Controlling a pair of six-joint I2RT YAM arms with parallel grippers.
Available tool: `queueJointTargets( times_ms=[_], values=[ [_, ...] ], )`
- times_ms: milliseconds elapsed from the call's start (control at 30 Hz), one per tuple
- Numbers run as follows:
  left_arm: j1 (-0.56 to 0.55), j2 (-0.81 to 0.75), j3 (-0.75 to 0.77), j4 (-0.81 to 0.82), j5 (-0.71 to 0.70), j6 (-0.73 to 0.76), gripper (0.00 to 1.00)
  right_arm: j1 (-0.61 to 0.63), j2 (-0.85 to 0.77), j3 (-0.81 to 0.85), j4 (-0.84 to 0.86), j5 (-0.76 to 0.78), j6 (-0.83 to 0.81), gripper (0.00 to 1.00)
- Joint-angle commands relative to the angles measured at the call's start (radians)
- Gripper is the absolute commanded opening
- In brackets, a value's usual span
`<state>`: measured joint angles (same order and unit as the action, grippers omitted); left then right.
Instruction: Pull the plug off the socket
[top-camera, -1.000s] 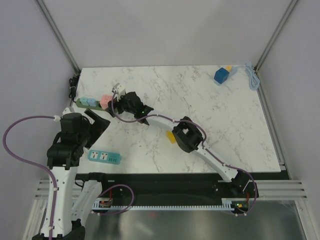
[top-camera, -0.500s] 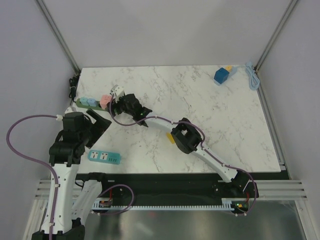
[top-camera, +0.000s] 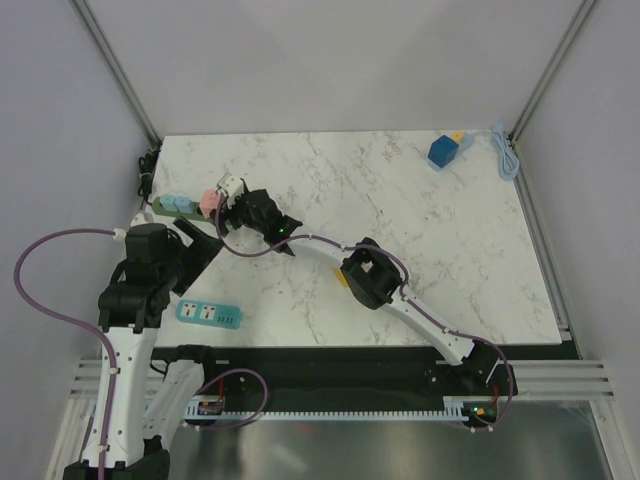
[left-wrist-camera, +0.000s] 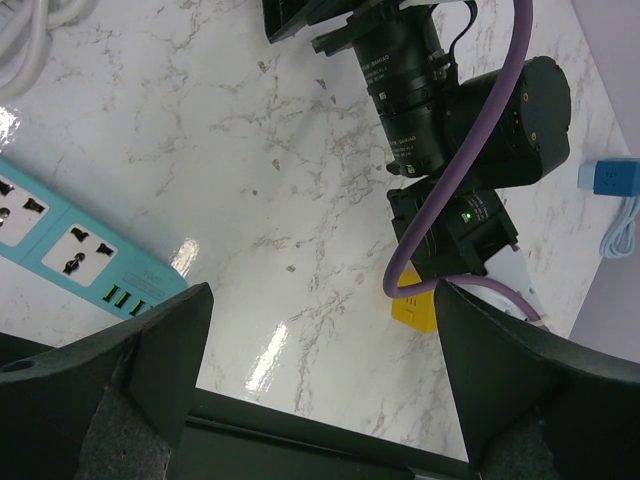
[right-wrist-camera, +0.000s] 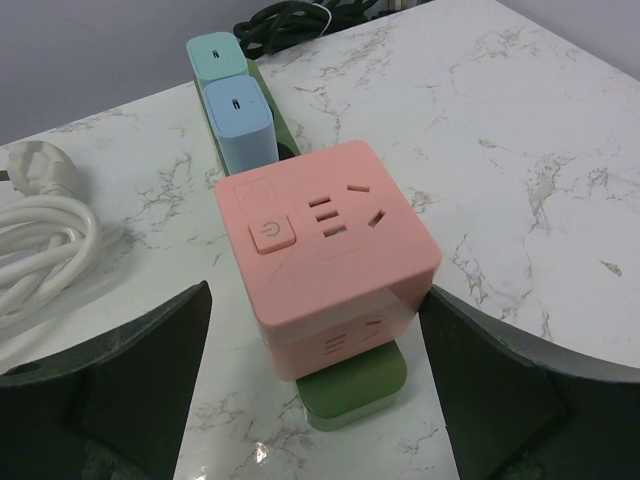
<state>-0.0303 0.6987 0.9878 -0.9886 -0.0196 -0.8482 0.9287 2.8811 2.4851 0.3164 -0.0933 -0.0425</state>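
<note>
A pink cube plug sits upright on the end of a green socket strip, next to a light-blue plug and a teal plug. My right gripper is open, one finger on each side of the pink cube with a gap on the left side only. From above, that gripper is at the pink plug on the strip near the table's left edge. My left gripper is open and empty, just in front of the strip.
A coiled white cable with its own plug lies left of the strip. A teal power strip lies at the near left edge. A yellow block lies under the right arm. A blue cube and cable sit far right.
The right gripper has moved only slightly at the pink plug, staying open. The left arm shifted only slightly.
</note>
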Motion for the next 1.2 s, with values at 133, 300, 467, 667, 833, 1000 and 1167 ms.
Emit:
queueJointTargets(
  times_ms=[133,300,467,667,833,1000,1167],
  values=[
    [-0.002,0.009,0.014,0.036,0.015,-0.005,0.98,0.007,0.014,0.052,0.059,-0.022,-0.025,0.81],
    [-0.002,0.015,0.012,0.041,0.015,-0.002,0.98,0.009,-0.016,0.021,0.052,-0.057,-0.033,0.59],
    [-0.002,0.007,0.009,0.042,0.038,-0.003,0.98,0.010,-0.086,-0.066,0.053,-0.092,-0.048,0.30],
    [-0.002,0.001,0.011,0.039,0.043,0.001,0.98,0.009,-0.213,-0.234,0.082,-0.112,-0.027,0.00],
    [-0.002,-0.008,0.012,0.036,0.047,-0.008,0.97,0.009,-0.330,-0.411,0.101,-0.082,-0.014,0.00],
    [-0.002,-0.015,0.014,0.038,0.055,-0.006,0.97,0.009,-0.469,-0.595,0.072,-0.065,0.003,0.00],
    [-0.002,-0.011,-0.003,0.038,0.067,0.003,0.96,0.009,-0.638,-0.811,0.096,-0.063,0.041,0.00]
  ],
)
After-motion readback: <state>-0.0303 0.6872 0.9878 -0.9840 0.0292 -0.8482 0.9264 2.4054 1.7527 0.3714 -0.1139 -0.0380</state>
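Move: The pink cube plug sits just past the right fingertips, roughly 1 cm ahead and 2 cm left, level with them. The green power strip under it runs left, its middle about 2 cm ahead and 9 cm left of the right hand, 5 cm lower. The blue plug is some 2 cm ahead and 10 cm left; the white cable 11 cm back and 9 cm left. From the left hand, the cube lies about 24 cm ahead, 5 cm left, 15 cm lower. Close the right gripper, open around the pink cube plug at first, until its fingers pinch the cube's sides. Then, keeping that grip, draw the hand right and back at almost constant height, slow at first and then faster, about 9 to 10 cm in all, tugging on the cube and tipping the fingers some 10 degrees downward. ##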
